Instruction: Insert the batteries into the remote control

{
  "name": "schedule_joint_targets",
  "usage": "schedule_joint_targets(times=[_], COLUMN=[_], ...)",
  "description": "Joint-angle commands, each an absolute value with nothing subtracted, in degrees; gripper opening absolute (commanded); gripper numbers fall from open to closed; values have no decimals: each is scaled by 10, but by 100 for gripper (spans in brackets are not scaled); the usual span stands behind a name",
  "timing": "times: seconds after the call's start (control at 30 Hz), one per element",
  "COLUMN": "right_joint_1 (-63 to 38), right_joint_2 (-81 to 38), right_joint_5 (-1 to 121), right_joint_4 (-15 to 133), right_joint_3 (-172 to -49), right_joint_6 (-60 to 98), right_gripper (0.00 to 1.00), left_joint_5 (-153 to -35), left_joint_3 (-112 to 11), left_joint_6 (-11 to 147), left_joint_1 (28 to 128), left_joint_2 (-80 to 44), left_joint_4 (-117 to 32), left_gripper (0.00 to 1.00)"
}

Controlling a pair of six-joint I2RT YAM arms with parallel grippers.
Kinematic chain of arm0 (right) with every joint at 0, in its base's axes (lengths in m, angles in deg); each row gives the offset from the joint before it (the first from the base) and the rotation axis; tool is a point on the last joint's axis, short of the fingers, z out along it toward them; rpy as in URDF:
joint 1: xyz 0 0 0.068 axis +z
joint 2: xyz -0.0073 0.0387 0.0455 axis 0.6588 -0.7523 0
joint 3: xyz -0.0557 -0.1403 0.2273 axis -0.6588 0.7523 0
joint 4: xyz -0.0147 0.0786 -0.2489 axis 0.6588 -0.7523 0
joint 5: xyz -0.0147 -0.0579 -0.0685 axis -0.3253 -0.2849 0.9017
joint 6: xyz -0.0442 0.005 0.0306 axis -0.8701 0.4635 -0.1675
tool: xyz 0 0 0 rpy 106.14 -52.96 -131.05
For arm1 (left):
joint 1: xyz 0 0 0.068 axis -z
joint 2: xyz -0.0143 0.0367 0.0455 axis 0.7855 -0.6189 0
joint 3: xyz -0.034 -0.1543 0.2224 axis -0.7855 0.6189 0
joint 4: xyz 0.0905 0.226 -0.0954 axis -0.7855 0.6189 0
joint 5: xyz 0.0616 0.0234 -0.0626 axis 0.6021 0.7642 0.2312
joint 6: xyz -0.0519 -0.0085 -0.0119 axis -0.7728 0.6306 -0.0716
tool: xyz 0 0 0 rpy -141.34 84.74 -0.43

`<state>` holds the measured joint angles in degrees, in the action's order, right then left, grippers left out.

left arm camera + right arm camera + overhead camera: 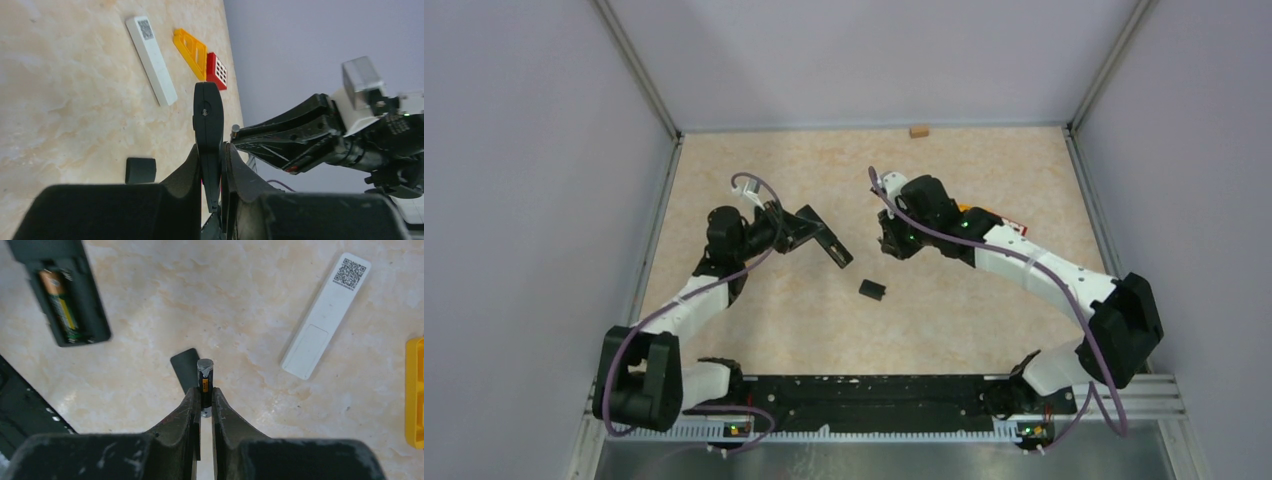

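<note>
The black remote control [87, 300] is held off the table by my left gripper [212, 150], which is shut on its edge; from above it shows as a black bar [828, 242]. Its back compartment is uncovered, and one battery [60, 307] with an orange and green label lies inside. My right gripper [204, 391] is shut on a second battery [205, 376], dark with a pale metal end, held upright just right of the remote. In the left wrist view that battery's metal tip [235, 129] sits close beside the remote [208, 117].
A small black cover piece [873, 290] lies on the table between the arms. A white remote [327, 315] lies face down to the right, with yellow [191, 46] and red [217, 70] flat pieces beyond it. A small wooden block [918, 130] sits at the back wall.
</note>
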<state>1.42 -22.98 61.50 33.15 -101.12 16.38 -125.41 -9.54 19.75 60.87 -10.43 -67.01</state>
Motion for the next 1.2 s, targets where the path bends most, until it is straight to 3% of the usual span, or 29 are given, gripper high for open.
schedule_joint_targets(times=[0.0,0.33,1.17], right_joint_1=[46,90,101], right_joint_2=[-202,-222,-260], right_joint_5=[621,652,642], right_joint_4=[292,226,226], right_joint_3=[-1069,-1118,-1135], right_joint_6=[238,275,239], right_gripper=[0,0,11], left_joint_5=[-1275,-1258,-1264], left_joint_3=[-102,-79,-84], left_joint_6=[158,122,87], left_joint_1=[646,702,708], left_joint_2=[-148,-215,-207], left_joint_4=[-799,-948,-948], left_gripper=[0,0,0])
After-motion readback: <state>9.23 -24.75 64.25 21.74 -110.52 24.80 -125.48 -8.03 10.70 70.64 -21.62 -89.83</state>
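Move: The remote's open battery bay, one cell already in it, lies about 9 cm to the left of the right hand, 3 cm back and 2 cm above it. From that hand, the battery cover is on the table some 16 cm below, 3 cm back and 1 cm left; the white remote is about 14 cm ahead and 7 cm right. From the left hand, the battery in the right fingers is roughly 13 cm right, 3 cm back and 4 cm lower. Still pinching the battery, the right hand climbs about 4 cm while swinging back and left towards the bay, then sinks 1–2 cm and holds with the battery at the empty slot; contact there can't be made out. The left hand, keeping its grip on the remote, carries it some 6 cm right to meet the battery, turning slightly clockwise, then stays put. ##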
